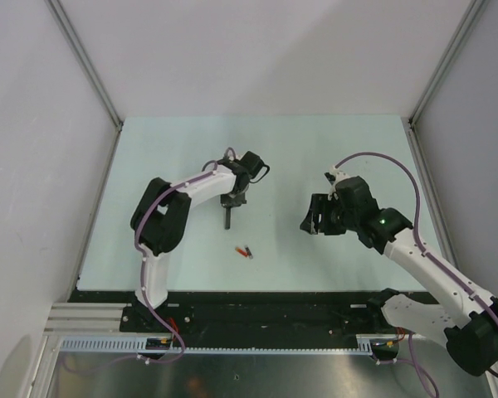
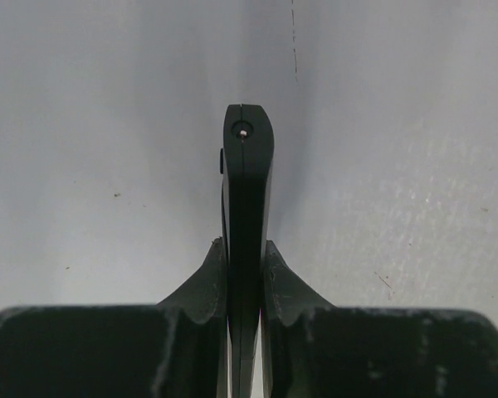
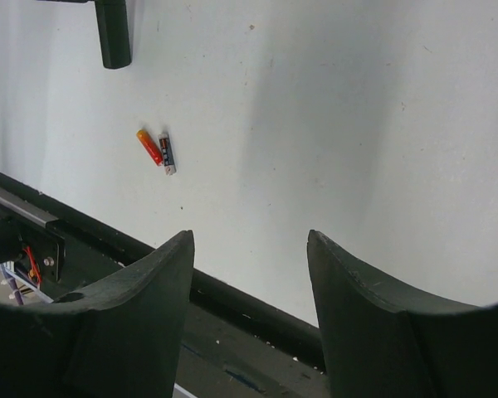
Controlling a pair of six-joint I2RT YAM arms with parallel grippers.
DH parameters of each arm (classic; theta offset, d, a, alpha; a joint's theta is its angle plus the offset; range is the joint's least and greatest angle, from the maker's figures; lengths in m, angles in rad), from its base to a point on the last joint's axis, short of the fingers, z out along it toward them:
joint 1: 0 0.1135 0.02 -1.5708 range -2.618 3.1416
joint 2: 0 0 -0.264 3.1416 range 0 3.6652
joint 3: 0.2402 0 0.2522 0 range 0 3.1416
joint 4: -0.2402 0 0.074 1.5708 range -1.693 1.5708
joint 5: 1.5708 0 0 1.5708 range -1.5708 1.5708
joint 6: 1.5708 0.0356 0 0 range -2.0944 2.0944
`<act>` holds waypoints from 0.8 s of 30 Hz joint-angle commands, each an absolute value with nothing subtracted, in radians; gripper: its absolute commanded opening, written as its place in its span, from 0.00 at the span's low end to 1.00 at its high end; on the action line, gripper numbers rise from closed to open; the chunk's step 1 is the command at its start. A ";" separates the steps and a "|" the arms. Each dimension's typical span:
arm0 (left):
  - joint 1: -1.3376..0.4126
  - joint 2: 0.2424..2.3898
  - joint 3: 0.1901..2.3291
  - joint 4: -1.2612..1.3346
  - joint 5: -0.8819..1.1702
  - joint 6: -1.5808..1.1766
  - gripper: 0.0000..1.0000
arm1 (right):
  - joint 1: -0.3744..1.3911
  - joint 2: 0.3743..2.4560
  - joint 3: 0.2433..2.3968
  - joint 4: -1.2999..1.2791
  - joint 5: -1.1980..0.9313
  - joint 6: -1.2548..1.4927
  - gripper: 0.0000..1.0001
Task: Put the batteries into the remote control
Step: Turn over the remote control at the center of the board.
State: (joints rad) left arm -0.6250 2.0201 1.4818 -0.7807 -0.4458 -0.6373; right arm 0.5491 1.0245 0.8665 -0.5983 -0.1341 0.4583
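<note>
The black remote control [image 2: 247,182] stands edge-on between my left fingers, and my left gripper [image 2: 245,249] is shut on it. From above, the left gripper [image 1: 232,199] holds the remote control [image 1: 228,217] near the table's middle, its free end pointing toward the near edge. Two batteries lie side by side on the table just in front of it: a red-orange one [image 3: 149,147] and a darker bluish one [image 3: 167,152], seen from above as a small pair [image 1: 246,250]. My right gripper [image 1: 315,215] hovers to their right, open and empty [image 3: 249,236]. The remote's end [image 3: 114,37] shows at the upper left of the right wrist view.
A black rail [image 1: 257,297] runs along the table's near edge, between the arm bases. White walls with metal corner posts [image 1: 87,62] close in the pale green table [image 1: 332,149] on three sides.
</note>
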 commanded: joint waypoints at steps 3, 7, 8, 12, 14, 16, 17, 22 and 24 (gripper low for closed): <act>-0.634 2.077 1.571 -0.798 -0.433 -0.644 0.05 | 0.555 0.977 0.917 -0.618 -0.095 0.445 0.62; -0.632 2.069 1.571 -0.792 -0.408 -0.634 0.23 | 0.554 0.960 0.917 -0.630 -0.084 0.439 0.63; -0.634 2.068 1.569 -0.787 -0.402 -0.630 0.27 | 0.554 0.959 0.917 -0.634 -0.081 0.436 0.63; -0.637 2.056 1.569 -0.775 -0.385 -0.612 0.42 | 0.552 0.953 0.917 -0.640 -0.066 0.431 0.64; -0.641 2.049 1.572 -0.772 -0.382 -0.606 0.46 | 0.549 0.951 0.917 -0.644 -0.064 0.434 0.64; -0.640 2.039 1.568 -0.772 -0.377 -0.603 0.48 | 0.549 0.948 0.917 -0.649 -0.061 0.433 0.64; -0.640 2.017 1.563 -0.767 -0.374 -0.600 0.51 | 0.551 0.948 0.917 -0.653 -0.060 0.434 0.64; -0.640 1.869 1.508 -0.749 -0.373 -0.571 0.61 | 0.549 0.946 0.917 -0.657 -0.054 0.433 0.64; -0.640 1.751 1.471 -0.735 -0.371 -0.554 0.63 | 0.549 0.948 0.917 -0.653 -0.055 0.431 0.64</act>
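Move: The left hand still holds the remote control on its narrow edge at the table, with the remote's length running fore and aft. Its middle lies about 2 cm back from the hand point and 1 cm below it, with no sideways offset. The two batteries lie some 14 cm back and 4 cm to the right of that hand, about 2 cm lower. From the idle right hand the remote is roughly 12 cm ahead, 22 cm to the left and 14 cm down. The left hand lets go of the edge-on remote: it stays down at the table, settling about half a centimetre, and spreads its fingers from nearly shut to well over half open while easing about 2 cm to the right, so that the pads come off the remote's sides. With the fingers still opening, it then starts straight up, rising about 1.5 cm from its lowest point, the wrist hardly turning and the fingertips still pointing steeply down over the remote. ##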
